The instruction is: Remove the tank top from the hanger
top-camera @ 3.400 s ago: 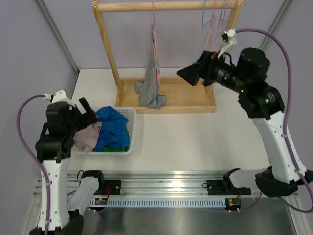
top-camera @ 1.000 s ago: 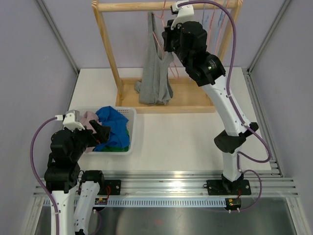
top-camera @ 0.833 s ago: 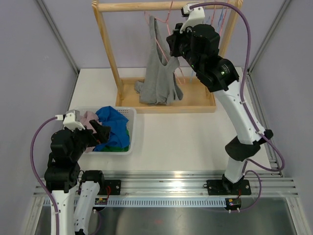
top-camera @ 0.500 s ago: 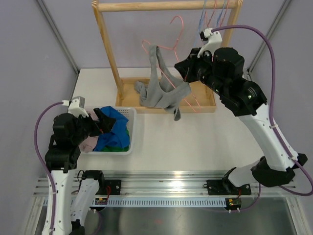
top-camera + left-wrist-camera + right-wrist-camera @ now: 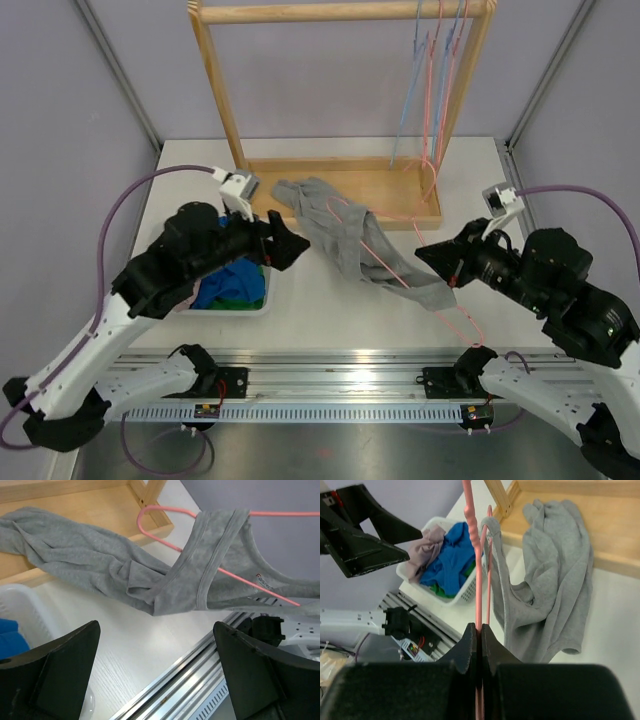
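The grey tank top [image 5: 335, 225] is still threaded on the pink hanger [image 5: 395, 268]. It stretches from the wooden rack base [image 5: 390, 190] across the table toward the front right. My right gripper [image 5: 432, 262] is shut on the hanger's pink wire [image 5: 476, 570], holding it low over the table. The top hangs off it to the right [image 5: 555, 575]. My left gripper [image 5: 298, 240] is open and empty just left of the top. In the left wrist view the gripper [image 5: 155, 630] is above bare table, with the top [image 5: 100, 565] and hanger [image 5: 165, 517] ahead of it.
A white basket [image 5: 262, 300] with blue, green and pink clothes sits under the left arm and also shows in the right wrist view [image 5: 465, 592]. The wooden rack [image 5: 215, 80] stands at the back with several empty hangers [image 5: 430, 80] on its right. A metal rail [image 5: 340, 380] runs along the front edge.
My right arm pulled the hanger with the tank top off the rail and down to the front right. My left arm swung from the basket toward the top.
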You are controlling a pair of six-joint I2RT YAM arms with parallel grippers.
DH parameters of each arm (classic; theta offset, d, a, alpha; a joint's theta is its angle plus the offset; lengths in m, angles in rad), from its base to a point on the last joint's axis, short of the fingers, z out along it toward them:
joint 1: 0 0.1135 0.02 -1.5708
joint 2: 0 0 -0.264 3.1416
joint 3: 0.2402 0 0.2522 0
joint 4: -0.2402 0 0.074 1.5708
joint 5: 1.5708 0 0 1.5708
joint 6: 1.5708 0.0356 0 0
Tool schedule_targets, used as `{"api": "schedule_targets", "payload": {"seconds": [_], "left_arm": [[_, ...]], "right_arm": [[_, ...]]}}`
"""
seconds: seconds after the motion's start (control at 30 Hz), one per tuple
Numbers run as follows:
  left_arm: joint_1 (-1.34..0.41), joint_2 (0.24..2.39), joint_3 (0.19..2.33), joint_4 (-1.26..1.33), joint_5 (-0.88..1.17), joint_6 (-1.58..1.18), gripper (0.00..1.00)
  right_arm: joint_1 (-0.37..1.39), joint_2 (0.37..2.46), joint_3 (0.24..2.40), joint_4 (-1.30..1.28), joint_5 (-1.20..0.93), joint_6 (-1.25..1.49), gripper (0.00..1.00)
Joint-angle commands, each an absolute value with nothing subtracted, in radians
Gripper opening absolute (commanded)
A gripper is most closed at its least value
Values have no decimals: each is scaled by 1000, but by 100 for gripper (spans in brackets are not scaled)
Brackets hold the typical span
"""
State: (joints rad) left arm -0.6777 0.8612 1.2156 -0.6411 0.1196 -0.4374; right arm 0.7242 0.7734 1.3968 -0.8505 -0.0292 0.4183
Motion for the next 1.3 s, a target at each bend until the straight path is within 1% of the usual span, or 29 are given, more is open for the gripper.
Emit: {"api": "schedule_targets", "payload": {"seconds": [0.0, 0.07, 0.1, 0.17, 0.2, 0.33, 0.53, 0.57, 0.6, 0.67, 0.7, 0.77, 0.8, 0.87, 0.9, 0.97, 1.03, 1.13, 1.17, 1.27], "left_arm": [[-877, 914, 1215, -540, -197, -462, 99], [-954, 928, 1183, -468, -260, -457, 99], [-1029, 939, 1172, -442, -323, -443, 99], [-1095, 971, 1148, -364, -366, -423, 99], [-1158, 982, 1143, -338, -400, -401, 99], [-1273, 1067, 1157, -247, -479, -356, 99], [-1298, 1193, 1232, -238, -486, -342, 82], [-1299, 1204, 1238, -238, -489, -341, 79], [-1301, 1221, 1246, -239, -495, -341, 66], [-1299, 1230, 1252, -244, -512, -342, 50], [-1299, 1233, 1253, -245, -529, -342, 37], [-1299, 1233, 1253, -258, -544, -342, 28], [-1299, 1230, 1253, -267, -569, -344, 15], [-1299, 1224, 1256, -281, -604, -356, 4], [-1299, 1221, 1259, -310, -653, -365, 0], [-1299, 1201, 1278, -351, -719, -409, 0], [-1299, 1172, 1298, -454, -851, -471, 0], [-1296, 1141, 1351, -627, -1017, -602, 0], [-1293, 1125, 1383, -668, -1046, -654, 0], [-1272, 1103, 1436, -796, -1101, -708, 0]], "right_arm": [[732, 657, 1280, -835, -67, 459, 0], [732, 602, 1214, -825, -77, 472, 0], [732, 550, 1197, -819, -95, 480, 0], [732, 505, 1160, -802, -116, 492, 0], [732, 464, 1151, -796, -147, 494, 0], [732, 403, 1144, -822, -144, 511, 0], [732, 397, 1160, -870, -170, 523, 0], [732, 394, 1161, -873, -175, 526, 0], [732, 391, 1161, -874, -175, 528, 0], [732, 387, 1170, -890, -164, 520, 0], [732, 379, 1175, -897, -141, 519, 0], [732, 370, 1184, -914, -127, 512, 0], [732, 367, 1186, -917, -126, 509, 0], [732, 365, 1193, -934, -121, 500, 0], [732, 367, 1196, -943, -120, 494, 0], [732, 389, 1207, -988, -124, 465, 0], [732, 414, 1227, -1053, -176, 405, 0], [732, 466, 1258, -1132, -335, 318, 0], [732, 475, 1267, -1140, -424, 298, 0], [732, 440, 1305, -1128, -547, 250, 0]]}}
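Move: The tank top hangs on the pink hanger that the right hand already pinches; its middle is roughly 15 cm to the right of the open left hand, 5 cm ahead and 9 cm below. The same spot lies some 10 cm ahead, 11 cm left and 14 cm below the right hand. From the left hand, the basket is about 18 cm left, 5 cm ahead and 30 cm down, the rack base some 26 cm ahead, 15 cm right and 33 cm down. Rightward about 15 cm, sinking and easing back a little, the left hand reaches the tank top at the near-left tip of the hanger and shuts on the cloth, then pulls it back left about 9 cm, rising, edging forward and swinging counter-clockwise. The right hand keeps its pinch on the hanger, drawing it back about 11 cm and down, and late on turns counter-clockwise. ##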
